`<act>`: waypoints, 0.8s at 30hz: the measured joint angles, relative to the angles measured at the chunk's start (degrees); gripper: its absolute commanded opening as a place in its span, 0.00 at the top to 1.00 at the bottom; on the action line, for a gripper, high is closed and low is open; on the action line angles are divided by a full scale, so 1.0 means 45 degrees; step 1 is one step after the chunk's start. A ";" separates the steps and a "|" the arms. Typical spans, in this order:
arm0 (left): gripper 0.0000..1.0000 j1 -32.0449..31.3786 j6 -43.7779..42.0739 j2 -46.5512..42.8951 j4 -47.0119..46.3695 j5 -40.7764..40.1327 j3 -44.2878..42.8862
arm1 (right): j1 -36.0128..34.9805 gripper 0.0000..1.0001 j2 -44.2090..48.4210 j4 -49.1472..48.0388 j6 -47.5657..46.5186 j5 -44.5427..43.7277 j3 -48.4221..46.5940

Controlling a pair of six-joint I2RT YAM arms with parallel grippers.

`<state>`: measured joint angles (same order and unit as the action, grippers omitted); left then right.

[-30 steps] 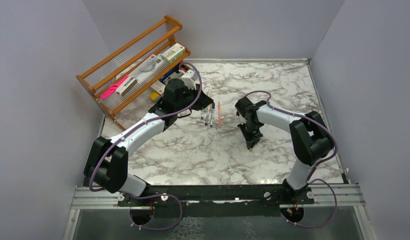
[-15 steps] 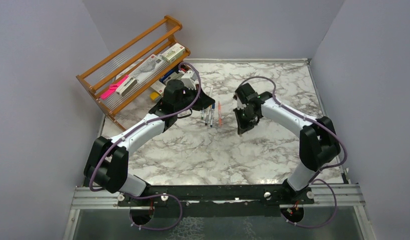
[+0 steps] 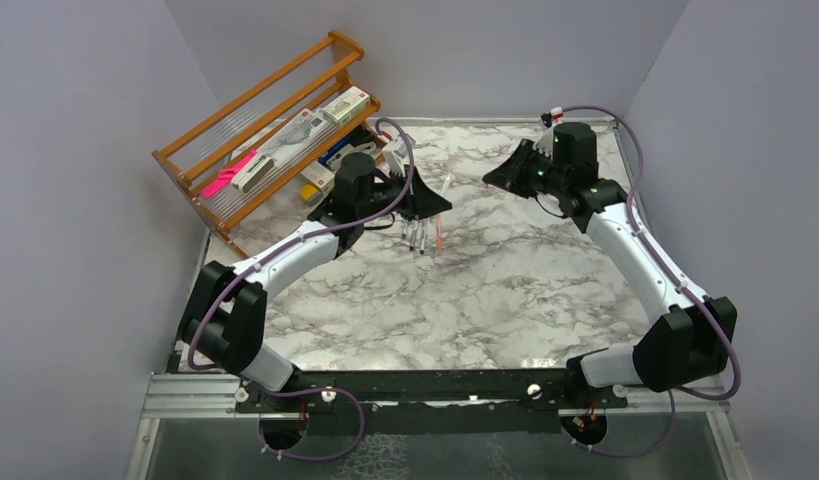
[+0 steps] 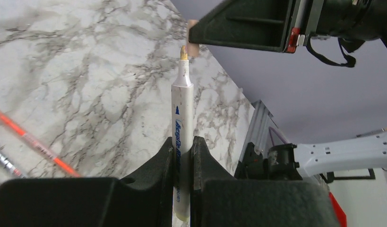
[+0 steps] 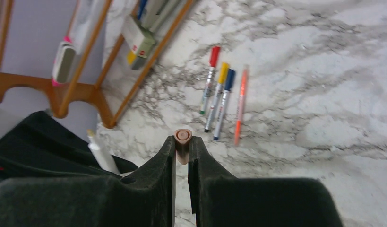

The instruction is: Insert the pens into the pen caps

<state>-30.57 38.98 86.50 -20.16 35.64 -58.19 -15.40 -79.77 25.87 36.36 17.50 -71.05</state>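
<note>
My left gripper (image 3: 432,204) is shut on a white-barrelled pen (image 4: 181,118) with blue lettering, its bare tan tip (image 4: 183,51) pointing away. My right gripper (image 3: 493,178) is shut on a pale pink pen cap (image 5: 183,141), open end facing out. In the left wrist view the cap (image 4: 193,39) sits just beyond the pen tip, slightly to its right, in the right gripper's black fingers (image 4: 243,26). Three capped pens, red (image 5: 209,78), yellow (image 5: 218,94) and blue (image 5: 223,101), and a salmon-orange pen (image 5: 240,101) lie side by side on the marble.
A wooden rack (image 3: 265,130) stands at the back left with a bright pink bar (image 3: 228,175) and small boxes on it. Grey walls close the table on three sides. The row of pens (image 3: 417,237) lies under the left gripper.
My right arm has swung from mid-table up and back to the far right, now facing the left gripper. My left gripper has turned and lifted the pen toward it.
</note>
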 measured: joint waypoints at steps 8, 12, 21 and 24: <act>1.00 -0.0913 -0.0083 0.0466 -0.0219 0.1146 -0.0937 | -0.0087 0.99 0.0865 -0.2778 0.0903 0.1651 0.0325; 1.00 -0.1239 -0.0136 0.0738 -0.0277 0.1253 -0.1107 | -0.0087 0.99 0.0889 -0.3167 0.0967 0.1977 0.0287; 1.00 -0.1321 -0.0214 0.0869 -0.0277 0.1229 -0.1117 | -0.0087 0.99 0.1020 -0.3303 0.0962 0.2181 0.0287; 1.00 -0.1321 -0.0204 0.0869 -0.0282 0.1219 -0.1117 | -0.0087 0.99 0.1224 -0.3332 0.0957 0.2234 0.0291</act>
<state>-36.51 38.06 90.41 -21.43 41.12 -63.22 -15.79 -74.26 10.87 40.66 27.55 -69.73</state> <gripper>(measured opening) 0.115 0.110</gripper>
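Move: Out to the left hand's right, about 8 cm off and 5 cm farther forward at nearly its own height, is the pen cap in the right fingers. From the right hand, the uncapped pen held by the left lies roughly 8 cm left, 3 cm back and 2 cm higher. On the table, some 25 cm beneath the left hand, are the orange pen, 5 cm ahead and 3 cm left, and the blue-capped pen, 5 cm ahead and 6 cm left. Bringing pen and cap into line, the right hand lifts the cap about 8 cm, drifting some 3 cm left and tilting its fingers upward, while the left swings the pen roughly 5 cm right and nearly 4 cm back, rising slightly and turning clockwise some 10 degrees. Both then nearly stop, grips kept, the cap just beyond the pen's tip, not touching it. ##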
